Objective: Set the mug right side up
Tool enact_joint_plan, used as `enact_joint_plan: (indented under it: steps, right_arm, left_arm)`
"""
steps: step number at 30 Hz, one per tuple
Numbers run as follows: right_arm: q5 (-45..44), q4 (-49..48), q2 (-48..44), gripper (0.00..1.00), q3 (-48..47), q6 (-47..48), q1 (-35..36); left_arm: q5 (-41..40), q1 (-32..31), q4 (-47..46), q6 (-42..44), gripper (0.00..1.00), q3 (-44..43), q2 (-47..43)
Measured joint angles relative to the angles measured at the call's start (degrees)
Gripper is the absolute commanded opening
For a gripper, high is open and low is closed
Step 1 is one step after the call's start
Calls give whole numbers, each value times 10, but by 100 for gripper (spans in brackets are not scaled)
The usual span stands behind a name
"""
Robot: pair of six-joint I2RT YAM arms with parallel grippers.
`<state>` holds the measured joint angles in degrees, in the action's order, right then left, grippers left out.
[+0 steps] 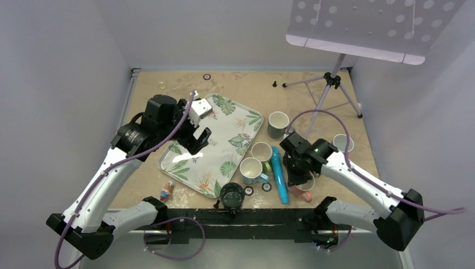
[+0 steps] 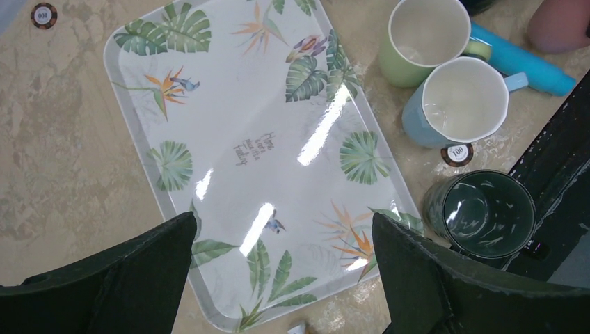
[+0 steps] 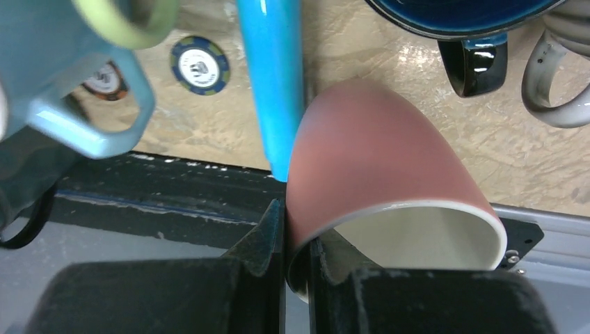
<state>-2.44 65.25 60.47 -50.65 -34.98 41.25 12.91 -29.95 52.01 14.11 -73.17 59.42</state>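
The pink mug (image 3: 376,160) with a white inside fills the right wrist view, its mouth toward the camera. My right gripper (image 3: 298,229) is shut on its rim, one finger outside the wall and one inside. In the top view the pink mug (image 1: 303,192) shows under my right gripper (image 1: 297,178) near the front edge, beside the blue cylinder (image 1: 279,175). My left gripper (image 1: 197,134) is open and empty above the leaf-print tray (image 1: 224,115). In the left wrist view its fingers (image 2: 132,278) spread over the tray (image 2: 139,90).
Several upright mugs stand near: green (image 1: 261,151), light blue (image 1: 251,170), dark green glass (image 1: 232,195), grey-green (image 1: 278,124), white (image 1: 343,143). A tripod (image 1: 330,84) with a white perforated board stands at the back right. Poker chips (image 1: 266,188) lie on the table. A black rail (image 1: 252,216) runs along the front edge.
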Motion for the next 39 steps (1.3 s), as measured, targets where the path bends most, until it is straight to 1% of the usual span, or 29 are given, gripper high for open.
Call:
enact_joint_plan:
  steps: [3, 4, 6, 8, 11, 12, 13, 14, 17, 20, 22, 24, 26, 28, 31, 34, 37, 39]
  right_arm:
    - [-7, -12, 44, 0, 13, 3, 0]
    - [-8, -20, 63, 3, 17, 6, 0]
    - [-10, -34, 90, 22, 22, 10, 0]
    - [-12, -39, 96, 37, 20, 13, 0]
    - [-17, -44, 90, 74, 19, 17, 1]
    - [-22, -44, 88, 84, 16, 18, 1]
    - [-27, -42, 85, 90, 10, 19, 1]
    - [-31, -38, 82, 93, 0, 18, 1]
    - [-45, -27, 64, 96, -47, 18, 1]
    - [-58, -44, 33, 98, -113, 19, 1]
    - [-67, -84, 12, 99, -136, 21, 1]
    - [-88, -150, -3, 99, -139, 28, -1]
    - [-101, -227, -5, 99, -130, 41, -17]
    - [-108, -303, 0, 99, -108, 53, -53]
    - [-143, -415, -8, 99, -47, 71, -150]
    - [-185, -488, -63, 99, 29, 95, -252]
    - [-219, -540, -139, 99, 80, 118, -328]
    - [-239, -582, -179, 99, 101, 131, -362]
  left_arm:
    - [-2, 0, -1, 0, 100, 5, 4]
    - [-3, 0, -2, 0, 100, 7, 5]
    - [-3, 0, -2, 0, 100, 9, 4]
    - [-5, 0, -4, 0, 100, 11, 4]
    - [-13, 0, -7, 0, 100, 20, -1]
    - [-15, 0, -9, 0, 100, 22, -2]
    - [-18, 0, -10, 0, 100, 25, -3]
    - [-23, 1, -13, 0, 100, 28, -3]
    - [-39, 13, -37, -1, 100, 47, -6]
    - [-58, 52, -72, -12, 100, 77, -7]
    - [-75, 83, -113, -31, 100, 110, -8]
    - [-90, 114, -161, -56, 100, 156, -17]
    - [-100, 144, -194, -76, 100, 196, -28]
    - [-103, 185, -230, -96, 100, 235, -44]
    - [-103, 255, -288, -122, 100, 291, -86]
    - [-97, 309, -334, -125, 100, 336, -131]
    - [-83, 353, -366, -115, 100, 369, -162]
    - [-71, 379, -377, -115, 100, 385, -172]
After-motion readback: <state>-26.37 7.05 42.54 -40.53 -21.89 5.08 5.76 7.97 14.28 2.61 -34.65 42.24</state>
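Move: Under the right hand, which still pinches the left rim of the pink mug, the bare table spot for it lies about 4 cm to the right, 1 cm ahead and 11 cm down. The dark blue mug stands some 11 cm ahead and 3 cm right, the striped mug 10 cm ahead and 12 cm right, the blue tube's middle 2 cm ahead and 3 cm left. From the empty left hand that spot is some 37 cm right, 10 cm back and 27 cm below. Lowering the pink mug about 3.5 cm onto the table, the right hand opens wide and lets go of its rim, then climbs and reaches forward beyond the dark blue and striped mugs before swinging right, the fingers tipping up to point outward. The open left hand draws some 19 cm left off the tray, sinking and turning counter-clockwise. ##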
